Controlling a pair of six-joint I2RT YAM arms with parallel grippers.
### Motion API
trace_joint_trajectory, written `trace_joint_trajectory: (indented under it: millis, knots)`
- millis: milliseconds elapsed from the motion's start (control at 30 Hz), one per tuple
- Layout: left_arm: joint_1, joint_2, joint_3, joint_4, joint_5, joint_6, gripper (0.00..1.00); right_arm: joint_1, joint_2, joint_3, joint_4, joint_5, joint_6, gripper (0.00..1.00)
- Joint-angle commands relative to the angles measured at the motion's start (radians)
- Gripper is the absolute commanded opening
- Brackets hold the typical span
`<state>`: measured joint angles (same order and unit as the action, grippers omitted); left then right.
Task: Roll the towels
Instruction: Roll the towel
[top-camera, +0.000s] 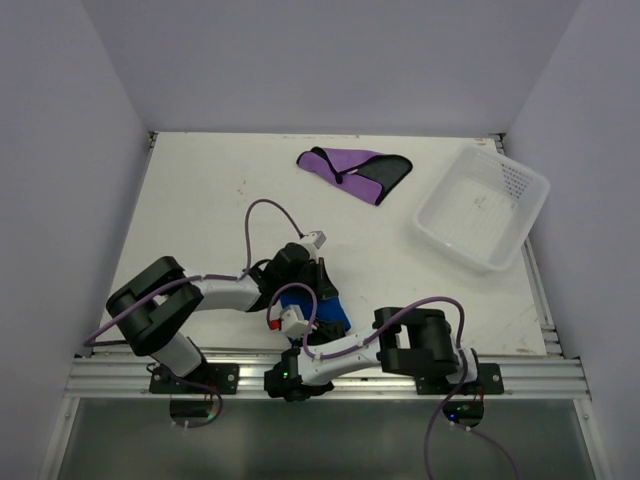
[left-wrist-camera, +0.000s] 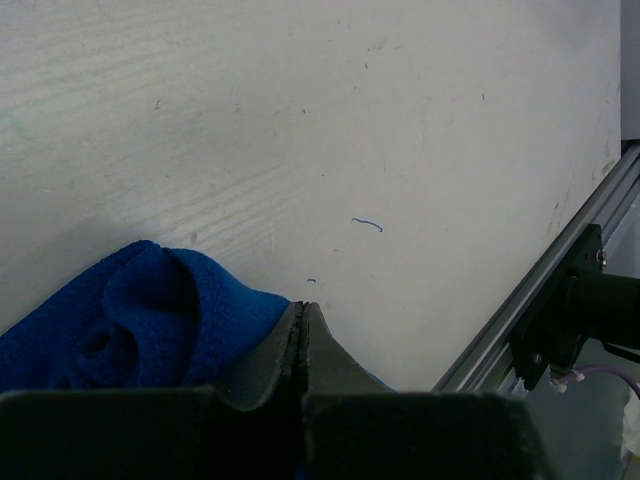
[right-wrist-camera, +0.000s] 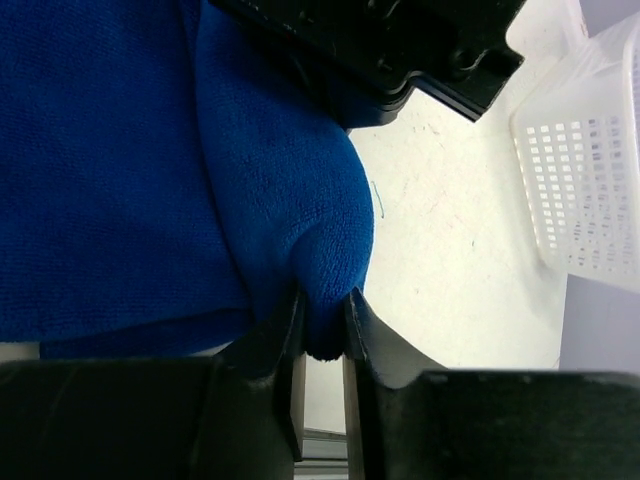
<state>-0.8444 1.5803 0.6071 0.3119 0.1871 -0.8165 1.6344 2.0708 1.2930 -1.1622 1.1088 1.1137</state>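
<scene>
The blue towel (top-camera: 322, 308) lies bunched near the table's front edge, mostly covered by both arms. My right gripper (right-wrist-camera: 325, 300) is slightly open at a rounded fold of this blue towel (right-wrist-camera: 120, 170); the cloth fills only part of the gap between its fingers. From above, the right gripper (top-camera: 305, 335) sits at the towel's near side. My left gripper (left-wrist-camera: 303, 305) has its jaws pressed together, tips on the table at the edge of the blue towel (left-wrist-camera: 150, 320). Seen from overhead, the left gripper (top-camera: 305, 275) is at the towel's far side. The purple and black towel (top-camera: 350, 172) lies flat at the back.
A white perforated basket (top-camera: 520, 178) stands at the back right, also visible in the right wrist view as the basket (right-wrist-camera: 590, 180). The aluminium rail (left-wrist-camera: 540, 290) runs along the table's front edge, close to the blue towel.
</scene>
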Motion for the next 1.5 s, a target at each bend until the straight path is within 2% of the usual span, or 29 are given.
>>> trace_joint_trajectory:
  millis: [0,33,67,100,367,500,633,767,867,900,1033,1133,1333,1467]
  knots:
    - [0.001,0.043,-0.039,0.027,-0.015,0.034,0.00,0.012,-0.047,0.008,-0.021,0.054,0.035,0.22]
    - [-0.001,0.047,-0.043,0.032,-0.017,0.033,0.00,0.012,-0.055,-0.006,-0.021,0.052,0.052,0.25]
    - [0.001,0.050,-0.044,0.036,-0.017,0.031,0.00,0.015,-0.067,-0.014,-0.021,0.052,0.060,0.35]
    - [0.001,0.052,-0.047,0.042,-0.017,0.030,0.00,0.016,-0.078,-0.021,-0.021,0.051,0.067,0.38]
    - [0.001,0.047,-0.059,0.041,-0.032,0.036,0.00,0.044,-0.289,-0.124,-0.054,0.062,0.196,0.42]
    - [0.001,0.043,-0.078,0.044,-0.037,0.031,0.00,0.054,-0.434,-0.234,0.088,0.033,0.129,0.44]
    - [0.001,0.035,-0.093,0.050,-0.041,0.028,0.00,0.051,-0.625,-0.432,0.368,-0.030,0.046,0.49]
    - [0.001,0.026,-0.110,0.055,-0.043,0.025,0.00,-0.016,-0.852,-0.590,0.626,-0.138,-0.064,0.54]
    - [0.001,0.023,-0.112,0.056,-0.040,0.020,0.00,-0.098,-0.992,-0.664,0.742,-0.217,-0.110,0.58]
    - [0.001,0.023,-0.115,0.058,-0.038,0.020,0.00,-0.126,-1.040,-0.693,0.768,-0.290,-0.129,0.59]
    - [-0.001,0.020,-0.125,0.062,-0.038,0.017,0.00,-0.289,-1.106,-0.765,0.921,-0.484,-0.152,0.64]
    - [-0.001,0.009,-0.133,0.064,-0.043,0.011,0.00,-0.364,-1.101,-0.802,0.987,-0.591,-0.126,0.66]
    - [0.001,-0.013,-0.138,0.059,-0.049,0.013,0.00,-0.453,-1.054,-0.877,1.147,-0.725,-0.084,0.66]
    - [0.001,-0.023,-0.141,0.056,-0.052,0.013,0.00,-0.467,-0.985,-0.887,1.226,-0.799,-0.091,0.66]
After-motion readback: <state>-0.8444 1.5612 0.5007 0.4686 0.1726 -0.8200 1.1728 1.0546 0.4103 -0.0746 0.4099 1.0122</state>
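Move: The blue towel, rolled and folded into a short bundle, has its middle about 4 cm ahead of the right hand, 4 cm to its left and 2 cm below; that hand still pinches the bundle's near right part. From the left hand, the bundle's middle lies some 5 cm back, 3 cm left and 2 cm below. The purple towel is about 42 cm ahead of the right hand and 6 cm right, the white basket 33 cm ahead and 40 cm right. The blue towel comes free of the right fingers, which open wide as the hand lifts and pulls right, each about 5 cm; it then swings forward and left and sinks back towards the bundle's right end, rolling some 70 degrees, left side up, until the fingers point forward-left and down. The left hand stays, shut fingertips still pressing on the bundle. ##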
